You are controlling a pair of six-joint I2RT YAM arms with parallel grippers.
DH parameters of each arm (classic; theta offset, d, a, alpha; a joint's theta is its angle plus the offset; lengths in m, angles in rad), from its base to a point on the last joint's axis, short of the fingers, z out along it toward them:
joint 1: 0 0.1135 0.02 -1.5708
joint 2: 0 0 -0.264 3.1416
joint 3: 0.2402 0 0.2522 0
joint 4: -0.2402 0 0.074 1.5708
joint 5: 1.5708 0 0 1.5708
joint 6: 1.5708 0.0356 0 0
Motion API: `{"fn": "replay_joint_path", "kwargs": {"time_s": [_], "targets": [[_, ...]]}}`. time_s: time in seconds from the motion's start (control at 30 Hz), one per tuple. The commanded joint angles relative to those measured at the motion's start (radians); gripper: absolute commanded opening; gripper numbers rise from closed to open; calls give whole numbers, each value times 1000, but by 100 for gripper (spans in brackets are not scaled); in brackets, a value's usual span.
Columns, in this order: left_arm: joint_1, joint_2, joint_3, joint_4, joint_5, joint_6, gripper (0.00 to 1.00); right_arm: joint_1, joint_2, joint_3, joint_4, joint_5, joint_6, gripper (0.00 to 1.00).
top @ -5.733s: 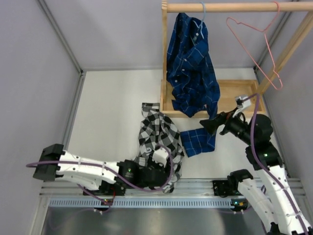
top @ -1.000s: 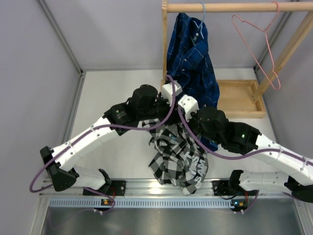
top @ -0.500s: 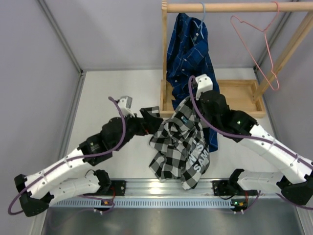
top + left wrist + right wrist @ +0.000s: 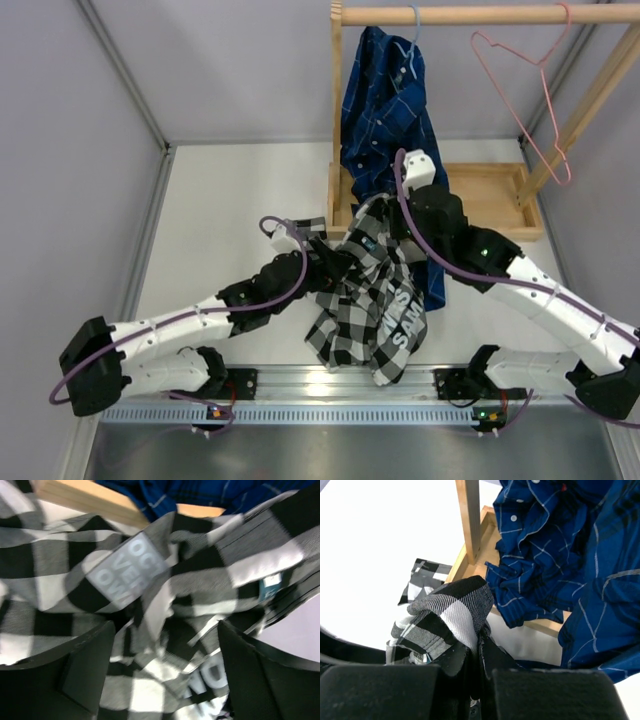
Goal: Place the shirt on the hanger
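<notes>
The black-and-white checked shirt (image 4: 372, 300) hangs bunched over the table, its white lettering showing low on the right. My right gripper (image 4: 386, 224) is shut on the shirt's top fold (image 4: 451, 611), pinched between its fingers (image 4: 479, 650), and holds it up by the rack's post. My left gripper (image 4: 335, 266) is at the shirt's left side, open. Its fingers (image 4: 165, 672) stand wide apart with checked cloth (image 4: 150, 605) and a grey label right in front. The pink wire hanger (image 4: 520, 112) hangs empty on the rail at the upper right.
A blue plaid shirt (image 4: 390, 130) hangs from a light blue hanger on the wooden rail (image 4: 450, 14), close behind my right gripper. The rack's wooden base frame (image 4: 490, 205) and upright post (image 4: 469, 520) stand just beyond. Grey walls enclose the table.
My left gripper let go of the shirt up high, drew back left, and has come in again lower at the shirt's left side, open. The right gripper keeps its grip, nearer the rack.
</notes>
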Motion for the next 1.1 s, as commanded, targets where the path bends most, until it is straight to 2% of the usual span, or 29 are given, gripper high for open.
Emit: {"fn": "replay_joint_path", "kwargs": {"time_s": [0.0,0.03,0.07,0.17,0.23,0.33,0.4,0.47,0.5,0.53,0.57,0.6,0.63,0.67,0.7,0.73,0.77,0.8,0.83,0.93,0.97,1.03,1.07], "targets": [[-4,59,-9,204,39,-74,81,-11,-44,-11,113,-38,21,0],[-4,95,-3,219,48,-81,74,-9,-47,-14,119,-34,21,0],[-2,114,-2,224,59,-103,62,-9,-48,-16,119,-30,19,0],[-4,157,-21,257,91,-133,41,-9,-54,-14,122,-24,16,0],[-4,163,-41,280,105,-144,36,-11,-54,-13,122,-18,12,0],[-4,132,-52,265,81,-128,0,-12,-48,-9,122,-18,7,0],[-2,53,13,102,17,-36,0,-15,-54,-9,122,-33,4,0],[7,-1,114,-53,-114,157,0,-15,-85,-14,134,-105,-1,0],[19,-18,279,-236,-141,237,0,-15,-97,-14,150,-137,1,0],[33,-10,387,-329,-167,318,0,-15,-129,-9,164,-214,1,0],[59,5,507,-415,-204,475,0,-15,-145,15,177,-260,-1,0],[67,63,784,-569,-221,550,0,-14,-151,42,191,-298,-1,0],[68,104,946,-639,-241,698,0,-14,-147,84,190,-387,1,0],[68,155,1121,-702,-250,774,0,-14,-137,181,191,-441,-7,0],[68,280,1498,-803,-241,914,0,-12,-110,235,184,-517,-17,0],[68,351,1701,-843,-219,916,0,-9,-96,295,181,-538,-13,0],[67,414,1885,-868,-179,1046,0,3,-85,390,188,-565,-8,0],[67,453,2016,-871,-59,1093,0,18,-78,427,199,-593,-1,0],[67,447,2060,-812,-15,1165,0,34,-73,457,222,-619,2,0],[67,314,1793,-630,126,1172,0,127,-112,459,248,-562,4,0],[67,221,1576,-591,147,1163,0,158,-132,393,263,-535,7,0],[67,154,1397,-536,127,1128,0,170,-216,289,294,-459,47,0],[67,107,1252,-510,107,1114,0,173,-250,168,317,-410,77,0]]}}
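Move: The gingham shirt's fold to be pinched lies about 3 cm right of my left hand and 4 cm below it, neither ahead nor back. My right hand already holds the shirt's other end; from there the fold is some 8 cm back, 6 cm left and 14 cm down. From my left hand, the rack base's near left corner is roughly 10 cm ahead, 2 cm left and 12 cm below; the hanging blue shirt's middle is about 24 cm ahead, 10 cm right and 5 cm higher. I dip my left hand about 4 cm down and 3 cm right into the gingham fold, shut the fingers on it, then whip it up roughly 50 cm, bowing forward and back and drifting left away from my right hand, fingers tilting up some 60 degrees. My right hand keeps its pinch, waits, then rises about 27 cm while drawing back 15 cm, tilting upward and turning counter-clockwise. ##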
